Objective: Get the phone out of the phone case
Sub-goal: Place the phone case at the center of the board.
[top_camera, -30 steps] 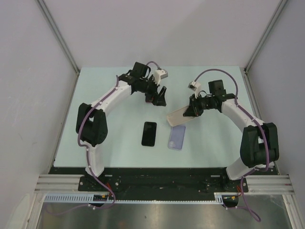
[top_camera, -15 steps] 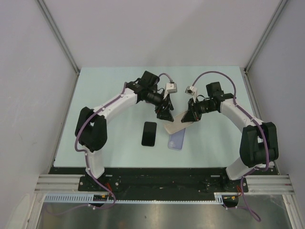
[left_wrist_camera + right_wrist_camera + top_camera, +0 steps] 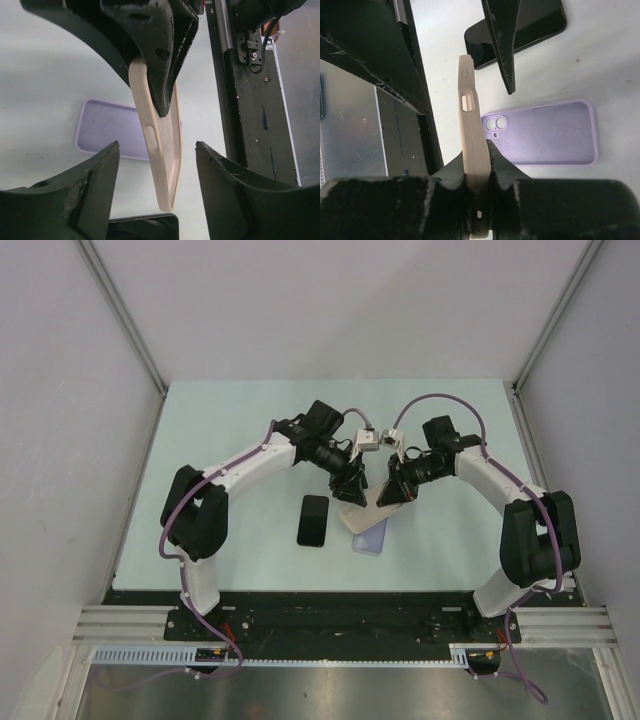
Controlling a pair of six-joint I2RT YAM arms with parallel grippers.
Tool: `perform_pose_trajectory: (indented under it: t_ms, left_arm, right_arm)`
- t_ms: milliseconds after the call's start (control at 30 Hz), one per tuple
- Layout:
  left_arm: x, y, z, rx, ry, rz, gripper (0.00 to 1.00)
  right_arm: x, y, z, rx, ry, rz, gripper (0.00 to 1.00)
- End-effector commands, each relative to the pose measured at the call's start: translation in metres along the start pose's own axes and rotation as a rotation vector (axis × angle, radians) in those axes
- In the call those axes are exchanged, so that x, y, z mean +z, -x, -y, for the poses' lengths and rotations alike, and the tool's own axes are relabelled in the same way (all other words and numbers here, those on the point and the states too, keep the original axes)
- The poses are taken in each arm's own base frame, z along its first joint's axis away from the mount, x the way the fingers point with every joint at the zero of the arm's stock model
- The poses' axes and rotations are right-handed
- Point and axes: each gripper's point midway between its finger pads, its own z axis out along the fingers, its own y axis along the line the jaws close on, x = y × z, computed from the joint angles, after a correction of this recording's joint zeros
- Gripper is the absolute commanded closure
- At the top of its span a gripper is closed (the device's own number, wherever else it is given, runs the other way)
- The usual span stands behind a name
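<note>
My right gripper [image 3: 479, 170] is shut on one end of a beige phone case [image 3: 470, 130], held edge-on above the table. Whether a phone sits inside it I cannot tell. The case's free end [image 3: 162, 150] hangs between the fingers of my left gripper [image 3: 157, 146], which is open with a gap on each side. From above, the two grippers [image 3: 350, 485] [image 3: 392, 490] meet over the beige case [image 3: 365, 508] at mid-table. A black phone [image 3: 313, 520] lies flat just left of it.
A purple phone case [image 3: 372, 536] lies open side up on the table under the beige one, camera cutout visible [image 3: 495, 125]. The black rail [image 3: 240, 100] at the table's near edge runs close by. White walls enclose three sides.
The left arm has swung right and away from the table's back until its fingers straddle the beige case, and its jaws have narrowed. The right gripper has carried the case toward the table's near edge.
</note>
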Motion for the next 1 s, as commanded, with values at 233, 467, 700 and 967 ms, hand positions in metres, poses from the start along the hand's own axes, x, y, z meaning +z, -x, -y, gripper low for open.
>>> perform_pose_trajectory:
  t_ms: [233,467,700,967]
  left_arm:
    - [0.004,0.008,0.013,0.095,-0.038,0.008,0.6]
    - [0.007,0.003,0.011,0.088,-0.035,-0.013,0.88]
    - [0.01,0.002,0.009,0.08,-0.032,-0.025,0.99]
    - [0.008,0.008,-0.023,-0.037,0.082,-0.052,1.0]
  right_arm:
    - [-0.002,0.012,-0.002,-0.041,-0.001,0.006,0.99]
    - [-0.003,0.014,-0.002,-0.05,-0.007,0.01,0.98]
    - [-0.007,0.019,0.0,-0.062,-0.029,0.024,0.79]
    - [-0.055,0.047,0.031,-0.001,-0.228,0.161,0.32]
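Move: The beige phone case is still held by the right hand. Its middle lies about 3 cm to the left hand's right, 3 cm back and 2 cm below, and from the right hand some 4 cm left, 3 cm back and slightly lower. On the table roughly 15 cm below the left hand, the purple case is about 5 cm right and 3 cm back; the black phone is around 11 cm left and 2 cm back. The left fingers close on the far edge of the beige case and pinch it while the right hand, almost still, keeps its grip; the right fingers then open wide and start off forward and to the right, about 2 cm. The left hand stays nearly in place as it shuts, then, holding the case, sinks about 2 cm with a slight move forward. ##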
